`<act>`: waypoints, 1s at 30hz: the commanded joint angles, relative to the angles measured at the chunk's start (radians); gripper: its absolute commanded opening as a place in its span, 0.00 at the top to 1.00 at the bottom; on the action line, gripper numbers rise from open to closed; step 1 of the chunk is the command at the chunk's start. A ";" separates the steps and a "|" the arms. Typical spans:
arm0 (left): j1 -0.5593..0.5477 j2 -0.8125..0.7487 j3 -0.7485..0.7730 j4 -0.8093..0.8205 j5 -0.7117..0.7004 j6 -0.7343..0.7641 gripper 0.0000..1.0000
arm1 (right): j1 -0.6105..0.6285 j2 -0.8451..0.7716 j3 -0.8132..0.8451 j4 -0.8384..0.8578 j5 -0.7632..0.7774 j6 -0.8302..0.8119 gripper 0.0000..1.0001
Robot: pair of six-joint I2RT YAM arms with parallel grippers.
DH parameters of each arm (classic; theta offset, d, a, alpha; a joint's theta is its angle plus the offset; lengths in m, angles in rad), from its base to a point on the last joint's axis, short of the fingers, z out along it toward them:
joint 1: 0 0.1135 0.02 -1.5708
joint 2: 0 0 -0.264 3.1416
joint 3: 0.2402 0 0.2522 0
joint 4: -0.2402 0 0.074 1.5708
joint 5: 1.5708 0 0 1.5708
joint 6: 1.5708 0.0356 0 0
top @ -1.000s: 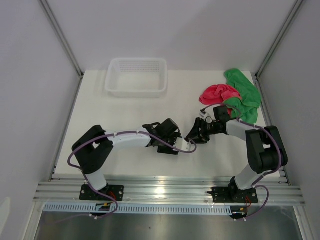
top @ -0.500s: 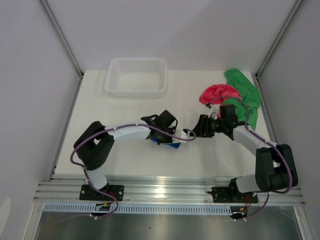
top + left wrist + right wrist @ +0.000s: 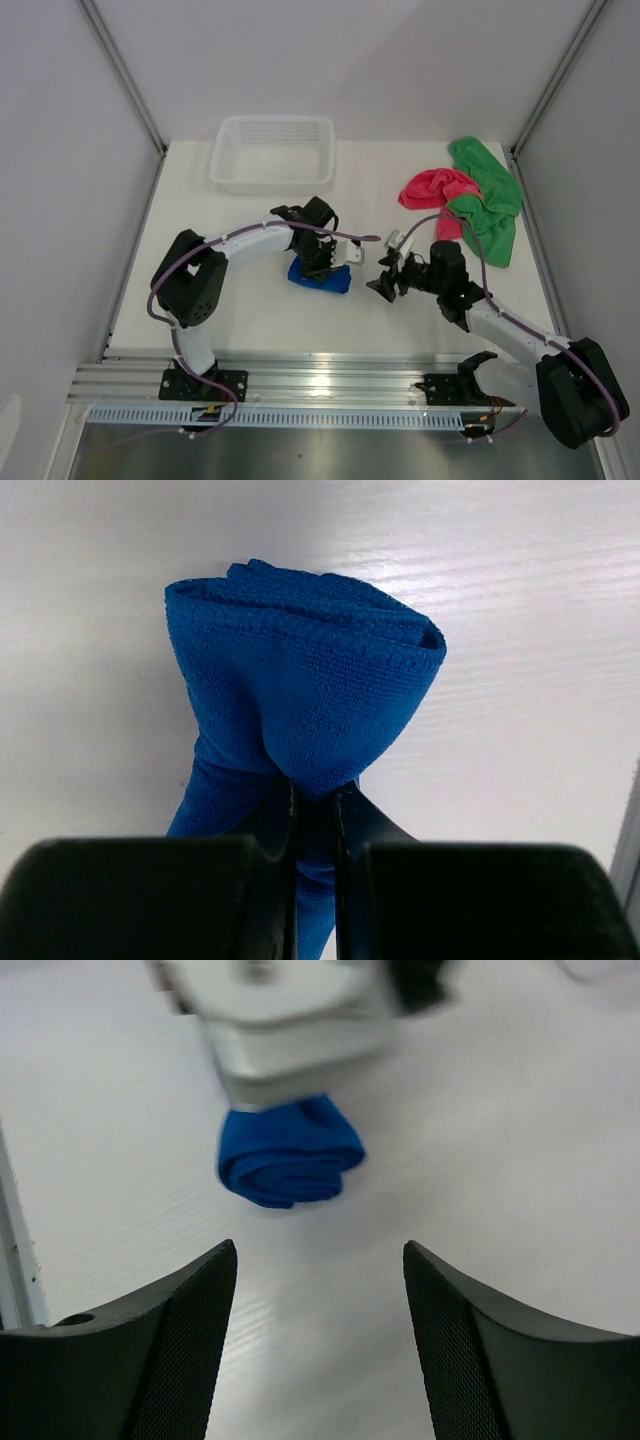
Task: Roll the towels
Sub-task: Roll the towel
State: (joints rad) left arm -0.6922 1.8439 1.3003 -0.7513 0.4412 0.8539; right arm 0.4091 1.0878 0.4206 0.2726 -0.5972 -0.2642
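Note:
The royal blue towel (image 3: pixel 320 277) lies rolled up on the white table near the middle. My left gripper (image 3: pixel 322 262) is shut on one end of it; in the left wrist view the blue towel (image 3: pixel 300 690) is pinched between the jaws of my left gripper (image 3: pixel 314 792). My right gripper (image 3: pixel 385 282) is open and empty, to the right of the roll and apart from it; the right wrist view shows the roll's spiral end (image 3: pixel 290 1155) ahead of my right gripper (image 3: pixel 318 1260). The pink-red towel (image 3: pixel 437 187) and the green towel (image 3: pixel 490 190) lie crumpled together at the back right.
A white mesh basket (image 3: pixel 272 153) stands at the back, left of centre. Metal rails run along the table's left and right edges and across the near edge by the arm bases.
My left gripper has swung back and left, uncovering the blue roll. My right arm has pulled away from the pink-red towel toward the near edge, its gripper now lower and right of the roll.

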 commanded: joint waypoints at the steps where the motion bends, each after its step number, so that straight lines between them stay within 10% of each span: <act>1: 0.023 0.020 0.022 -0.118 0.094 0.036 0.98 | 0.146 -0.008 -0.028 0.117 0.059 -0.285 0.30; 23: 0.053 0.064 0.083 -0.217 0.151 0.082 0.97 | 0.399 0.337 -0.029 0.551 0.256 -0.389 0.30; 30: 0.054 0.066 0.086 -0.218 0.152 0.085 0.97 | 0.399 0.227 -0.026 0.400 0.278 -0.437 0.30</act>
State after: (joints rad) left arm -0.6430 1.8919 1.3685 -0.9321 0.5621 0.9108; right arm 0.8040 1.3849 0.3691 0.6807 -0.3531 -0.6643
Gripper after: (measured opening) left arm 0.089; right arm 0.703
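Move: The right gripper, open, has the free right end of the rolled blue towel about 9 cm to its left, level with it fore and aft, and some 8 cm below. The left gripper already pinches the blue towel around its middle, which lies at its fingers and 1 cm lower. From the right hand, the red towel lies about 24 cm ahead and 14 cm right, the green towel about 22 cm ahead and 26 cm right, both 10 cm lower. Swing the open right gripper left about 9 cm to the blue towel's free end, drawing back and dipping some 5 cm on the way, then easing forward and up a little so the fingers come around that end. Roll it roughly 30 degrees, counter-clockwise seen from behind the hand, without closing. With the left gripper keep the pinch and shift back 2 cm and slightly left. ##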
